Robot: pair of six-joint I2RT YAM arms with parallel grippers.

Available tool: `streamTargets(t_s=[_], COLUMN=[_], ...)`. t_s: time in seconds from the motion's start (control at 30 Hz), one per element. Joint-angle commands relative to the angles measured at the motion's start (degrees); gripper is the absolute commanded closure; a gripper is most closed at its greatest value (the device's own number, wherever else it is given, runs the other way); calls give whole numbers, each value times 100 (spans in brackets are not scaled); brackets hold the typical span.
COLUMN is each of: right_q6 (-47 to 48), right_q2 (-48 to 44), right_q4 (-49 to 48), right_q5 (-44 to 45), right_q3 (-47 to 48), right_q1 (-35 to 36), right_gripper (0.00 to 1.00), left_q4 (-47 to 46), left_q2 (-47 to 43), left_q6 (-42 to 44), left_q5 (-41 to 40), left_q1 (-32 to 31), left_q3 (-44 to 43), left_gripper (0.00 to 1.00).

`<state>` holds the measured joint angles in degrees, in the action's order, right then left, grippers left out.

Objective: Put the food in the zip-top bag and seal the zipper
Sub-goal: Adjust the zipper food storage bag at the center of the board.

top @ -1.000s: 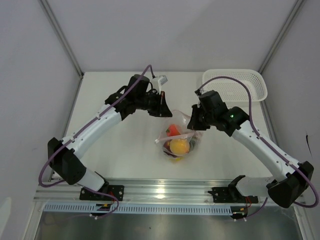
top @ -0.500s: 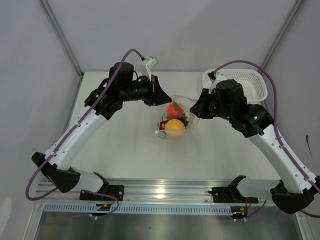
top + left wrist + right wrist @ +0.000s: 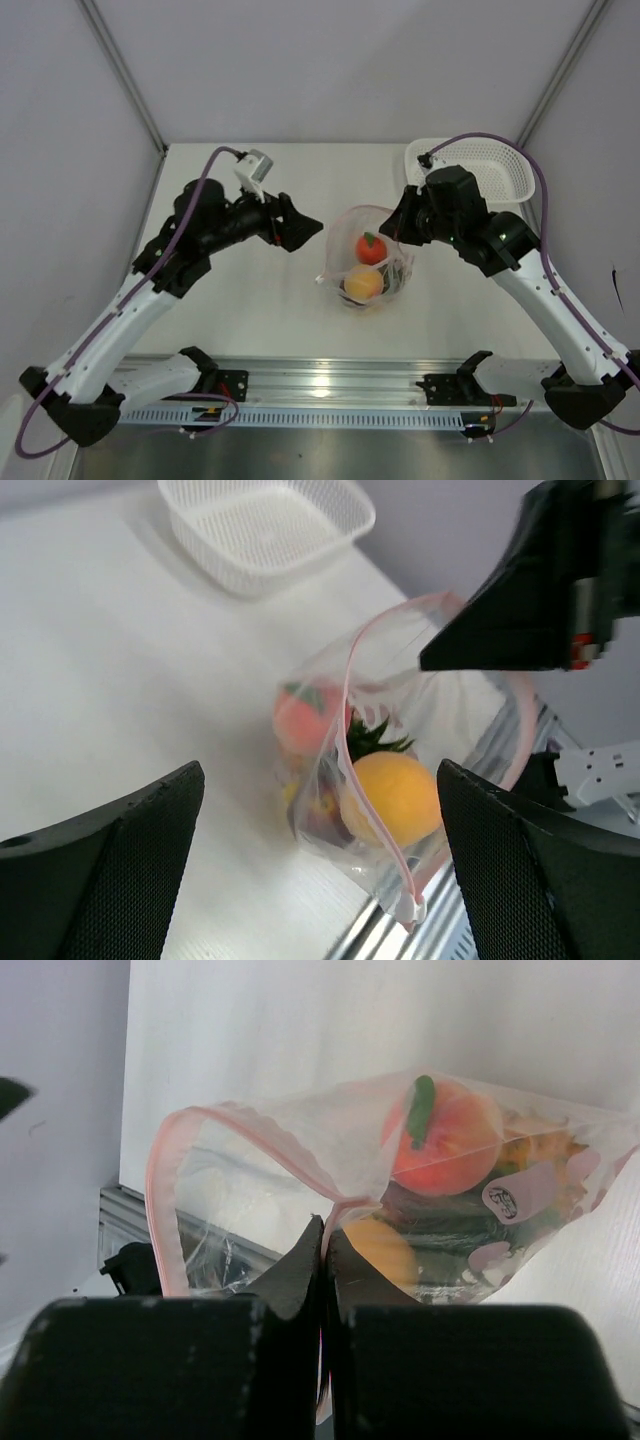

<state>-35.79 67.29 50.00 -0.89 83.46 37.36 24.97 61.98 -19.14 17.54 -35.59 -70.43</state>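
The clear zip-top bag (image 3: 368, 262) hangs over the table with its mouth gaping. The pink zipper (image 3: 366, 770) curves in an unsealed loop. Inside lies the food: a red-orange peach (image 3: 371, 247), a round orange-yellow fruit (image 3: 362, 284) and a green crown (image 3: 376, 738). My right gripper (image 3: 397, 232) is shut on the bag's zipper edge, its tips (image 3: 325, 1235) pinching the pink strip. My left gripper (image 3: 308, 230) stands open to the left of the bag, apart from it. In its wrist view the wide black fingers (image 3: 110, 870) frame the bag with nothing between them.
A white mesh basket (image 3: 490, 165) sits at the back right corner, also seen as the basket (image 3: 265, 525) in the left wrist view. The aluminium rail (image 3: 320, 385) with both arm bases runs along the near edge, close below the bag.
My left gripper has opened, let go of the bag's mouth and drawn back to the left. The bag now hangs from the right gripper alone and has sagged toward the near edge.
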Motion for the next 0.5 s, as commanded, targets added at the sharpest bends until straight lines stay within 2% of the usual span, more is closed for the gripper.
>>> streamTargets(t_s=[0.0, 0.07, 0.17, 0.27, 0.33, 0.37, 0.47], right_q6=[-419, -595, -823, -1060, -1140, -1158, -1185], right_q2=[-58, -14, -57, -128, -119, -76, -23], right_q4=[-157, -183, -384, -779, -921, -1000, -1079], right_q5=[62, -60, -358, -1017, -1405, -1475, -1590], right_q3=[-14, -84, -347, -708, -822, -823, -761], right_q1=[-62, -264, -764, -1318, -1494, -1574, -1592], right_gripper=[100, 100, 100, 100, 100, 100, 100], left_q4=[-896, -1055, -1888, -2732, -3232, -3436, -4321], left_q2=[-747, -906, -1467, -2030, -2250, -2443, -2646], left_q6=[340, 218, 42, 59, 50, 59, 50], left_q5=[-489, -375, -225, -41, 82, 152, 224], left_q1=[26, 26, 9, -70, -114, -141, -351], left_q3=[345, 828, 1628, 2460, 2718, 3128, 3648], left_gripper=[0, 0, 1, 1, 1, 0, 0])
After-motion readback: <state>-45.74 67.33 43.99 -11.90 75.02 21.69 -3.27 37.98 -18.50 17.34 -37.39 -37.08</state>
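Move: The bag's free left zipper end hangs about 6 cm back, 3 cm right and 7 cm below the left gripper; from the right gripper, already pinching the other side of the rim, it is roughly 7 cm back and 12 cm left. The peach is some 3 cm ahead and 3 cm left of the right gripper, 13 cm down, the orange about 6 cm nearer than the peach. The empty basket stands about 20 cm ahead and 18 cm right of that gripper. Bring the left gripper, already open and clear of the bag, back about 5 cm and slightly left, first lifting it 3 cm, then sinking to some 3 cm below its start, while its fingers tip up to level; keep them wide open. Keep the right gripper pinched on the rim and, after a brief hold, draw it forward, right and down about 6 cm in all, rolling it some 20 degrees. ##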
